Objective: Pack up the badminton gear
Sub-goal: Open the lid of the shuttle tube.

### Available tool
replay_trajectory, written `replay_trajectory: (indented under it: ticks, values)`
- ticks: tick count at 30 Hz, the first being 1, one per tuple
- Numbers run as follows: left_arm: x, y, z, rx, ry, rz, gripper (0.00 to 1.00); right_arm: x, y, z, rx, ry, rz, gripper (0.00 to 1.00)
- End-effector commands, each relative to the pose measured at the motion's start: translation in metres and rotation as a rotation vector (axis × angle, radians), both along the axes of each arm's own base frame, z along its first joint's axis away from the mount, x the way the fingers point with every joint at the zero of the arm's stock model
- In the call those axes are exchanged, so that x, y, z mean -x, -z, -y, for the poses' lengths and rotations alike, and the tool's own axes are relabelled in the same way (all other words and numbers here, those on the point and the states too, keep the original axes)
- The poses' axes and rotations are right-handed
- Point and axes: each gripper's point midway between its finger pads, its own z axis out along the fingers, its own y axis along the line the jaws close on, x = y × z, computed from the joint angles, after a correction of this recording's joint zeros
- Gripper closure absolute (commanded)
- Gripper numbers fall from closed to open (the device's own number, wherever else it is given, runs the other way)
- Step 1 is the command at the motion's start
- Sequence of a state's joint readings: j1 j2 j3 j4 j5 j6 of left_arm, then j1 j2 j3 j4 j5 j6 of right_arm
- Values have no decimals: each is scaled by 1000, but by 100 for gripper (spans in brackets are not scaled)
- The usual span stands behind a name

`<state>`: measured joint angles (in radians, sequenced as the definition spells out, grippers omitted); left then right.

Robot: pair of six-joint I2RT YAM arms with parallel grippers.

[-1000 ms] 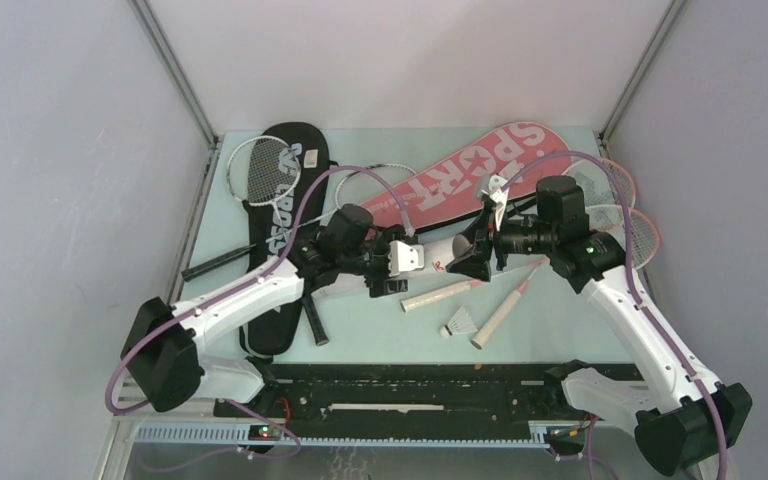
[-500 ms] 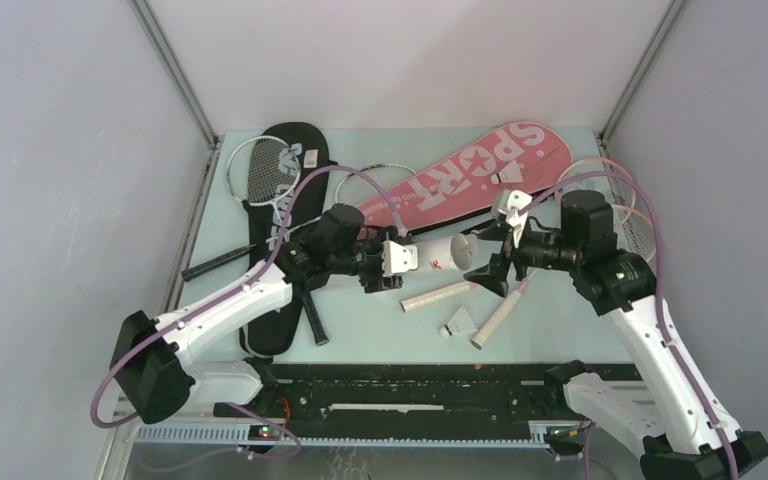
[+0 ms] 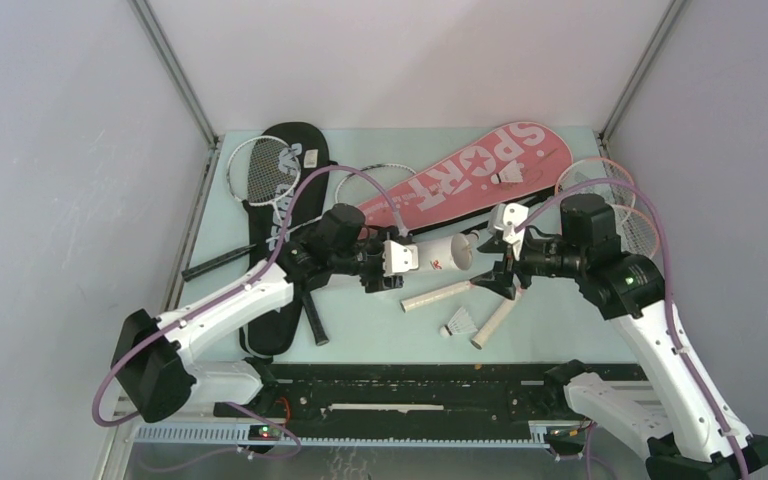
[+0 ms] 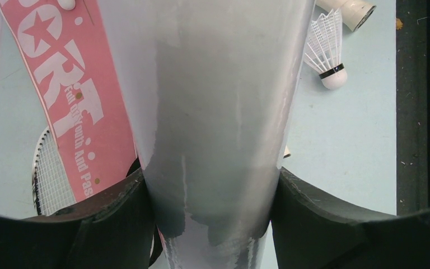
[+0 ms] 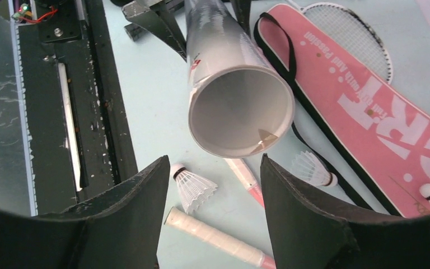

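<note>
My left gripper (image 3: 392, 262) (image 4: 210, 179) is shut on the long white tube (image 3: 440, 255) (image 4: 218, 101), holding it level above the table with its open mouth (image 5: 241, 112) facing right. A short way off that mouth, my right gripper (image 3: 500, 265) (image 5: 215, 168) is open with nothing between its fingers. One shuttlecock (image 3: 460, 322) (image 5: 193, 188) lies below, beside a white racket handle (image 5: 213, 235). Another shuttlecock (image 5: 312, 168) rests by the strap of the pink cover (image 3: 470, 175), and a third (image 3: 505, 177) lies on that cover.
The black cover (image 3: 285, 200) lies at the left with a white-framed racket (image 3: 257, 170) across it. Pink-framed rackets (image 3: 600, 180) sit at the right, handles (image 3: 495, 320) pointing toward the front. A black rail (image 3: 410, 385) borders the table's near edge.
My right gripper has drawn back to the right, away from the tube's mouth. The left gripper and tube have barely moved.
</note>
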<state>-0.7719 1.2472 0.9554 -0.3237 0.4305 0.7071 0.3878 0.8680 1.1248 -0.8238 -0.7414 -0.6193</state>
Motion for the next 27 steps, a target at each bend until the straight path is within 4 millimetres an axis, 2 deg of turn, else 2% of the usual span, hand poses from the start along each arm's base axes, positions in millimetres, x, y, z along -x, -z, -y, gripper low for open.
replay_trajectory:
  ticks: [1,8,13,17,20,22,23,27]
  values:
    - [-5,-16,11,48,22,37,39,2,-6,-9,4,-49,20,32]
    - [-4,-12,14,40,26,21,38,-2,-2,-19,10,-73,11,39]
    - [-3,-12,17,41,30,15,38,2,5,-25,27,-111,-6,46]
    - [-3,-13,19,42,32,13,37,0,10,-25,44,-106,-5,59]
    - [-3,-12,17,39,31,16,37,-3,12,-23,58,-94,6,80]
    - [-3,-12,16,32,36,29,37,-4,12,-20,69,-85,15,98]
    - [-3,-11,15,26,37,40,36,-3,13,-19,75,-82,16,100]
    - [-6,-7,7,-8,45,101,36,6,15,-16,85,-109,17,100]
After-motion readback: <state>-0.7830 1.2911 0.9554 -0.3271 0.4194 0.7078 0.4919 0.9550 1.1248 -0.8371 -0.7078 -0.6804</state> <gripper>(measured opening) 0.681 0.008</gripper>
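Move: Just ahead of the open right hand, about 3 cm forward, 2 cm to its left and level with it, faces the lid end of the shuttle tube. On the table some 18 cm below lie one shuttlecock, 4 cm back and 3 cm left of this hand, a cream racket handle 4 cm back and 7 cm right, and a second shuttlecock 15 cm forward and 2 cm left. From the left hand, gripping the tube, the lid end is about 13 cm right, 2 cm forward and 6 cm higher. Sinking about 2.5 cm and sliding 2 cm left, with a slight counter-clockwise turn, the right hand brings its fingertips to the side of the tube's rim nearest the robot's base. Its fingers go from well apart to fully shut there; whether they nip the lid's edge can't be seen. The left hand keeps its grip and lowers the tube some 1.5 cm. ##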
